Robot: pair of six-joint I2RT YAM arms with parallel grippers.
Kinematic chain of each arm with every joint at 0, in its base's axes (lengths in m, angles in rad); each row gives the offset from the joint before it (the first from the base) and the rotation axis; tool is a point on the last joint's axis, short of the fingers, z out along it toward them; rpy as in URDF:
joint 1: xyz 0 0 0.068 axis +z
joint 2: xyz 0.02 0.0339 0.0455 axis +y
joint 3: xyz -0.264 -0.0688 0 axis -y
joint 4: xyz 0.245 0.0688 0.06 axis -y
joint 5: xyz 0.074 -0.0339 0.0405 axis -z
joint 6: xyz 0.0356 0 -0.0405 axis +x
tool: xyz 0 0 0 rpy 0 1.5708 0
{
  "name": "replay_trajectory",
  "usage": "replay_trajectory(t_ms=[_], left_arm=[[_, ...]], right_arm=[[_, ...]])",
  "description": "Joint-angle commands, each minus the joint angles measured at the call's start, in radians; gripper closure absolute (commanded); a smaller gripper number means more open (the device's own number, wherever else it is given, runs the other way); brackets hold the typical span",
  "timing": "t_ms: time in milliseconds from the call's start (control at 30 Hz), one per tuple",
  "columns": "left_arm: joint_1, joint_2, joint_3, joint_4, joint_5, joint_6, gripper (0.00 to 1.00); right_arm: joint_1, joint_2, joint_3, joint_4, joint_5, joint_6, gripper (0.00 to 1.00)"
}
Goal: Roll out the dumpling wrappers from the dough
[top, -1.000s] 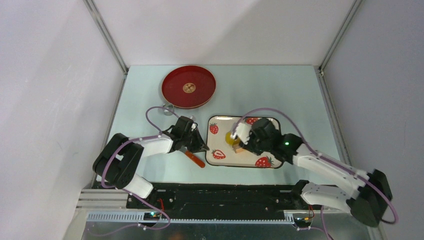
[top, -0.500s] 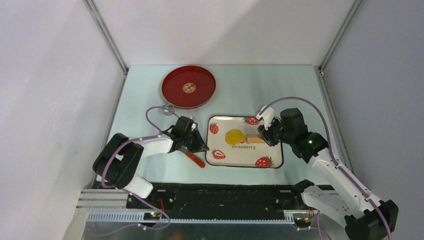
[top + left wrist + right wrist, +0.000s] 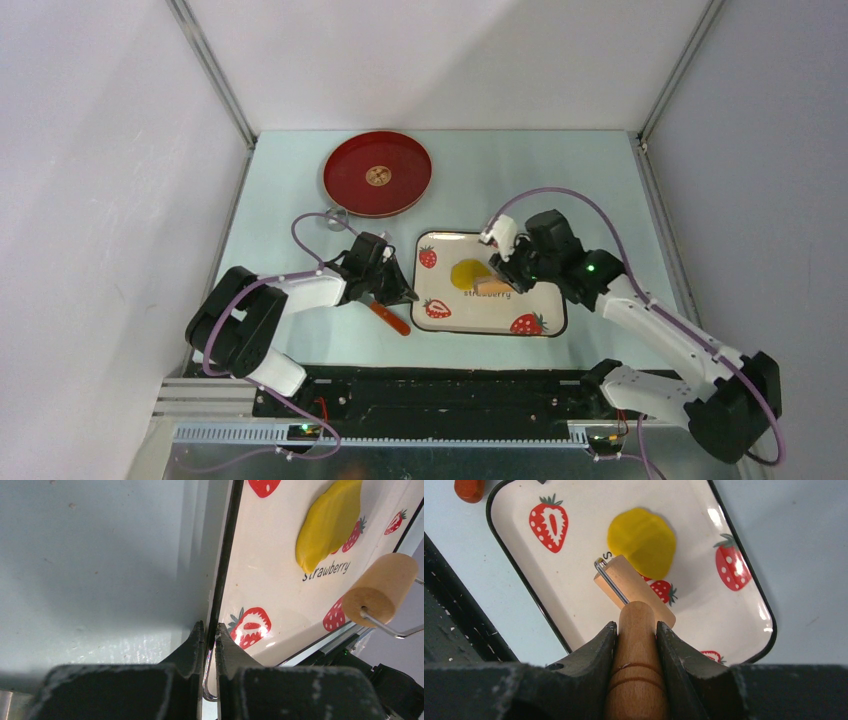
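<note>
The dough [image 3: 466, 273] is a flattened yellow patch on the strawberry-printed tray [image 3: 480, 312], also seen in the left wrist view as dough [image 3: 327, 525] and in the right wrist view as dough [image 3: 641, 540]. My right gripper [image 3: 636, 626] is shut on the wooden handle of the roller [image 3: 634, 587]. The roller's tan drum [image 3: 493, 287] lies just right of the dough, at its edge. My left gripper [image 3: 210, 627] is shut on the tray's left rim [image 3: 222, 580]. No dumpling wrappers are in view.
A red round plate [image 3: 377, 174] sits at the back left, with a small metal ring [image 3: 335, 215] in front of it. An orange-handled tool [image 3: 392, 320] lies on the table just left of the tray, below the left gripper [image 3: 400, 290].
The right gripper drew the roller rightward off the dough, leaving it flattened, then came back left to the dough's edge. The left arm has not moved.
</note>
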Motion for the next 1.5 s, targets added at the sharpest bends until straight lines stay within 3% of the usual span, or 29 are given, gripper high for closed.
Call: replay_trajectory(t_ms=[0,433,800,1467], left_arm=[[0.017,0.031,-0.037,-0.088,-0.121,0.011,1.00],[0.018,0.033,-0.037,-0.088,-0.122,0.014,1.00],[0.017,0.032,-0.037,-0.088,-0.121,0.015,1.00],[0.017,0.032,-0.038,-0.088,-0.121,0.013,1.00]], right_arm=[[0.077,0.088,0.116,0.070,0.104,-0.045,1.00],[0.181,0.337,0.290,0.098,0.220,-0.111,1.00],[0.195,0.479,0.294,0.057,0.153,-0.089,1.00],[0.182,0.314,-0.066,0.025,0.031,-0.017,1.00]])
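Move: The dough lies about 5 cm ahead of the right hand, 8 cm to its left and 15 cm below; the held roller's barrel hangs about 1 cm ahead, 4 cm left and 8 cm below. The tray's middle is some 3 cm ahead, 3 cm left and 16 cm below. From the left hand at the tray's edge, the dough is about 5 cm ahead and 10 cm right, just below. The right hand carries the roller some 8 cm left, forward and down onto the dough, then draws back. ##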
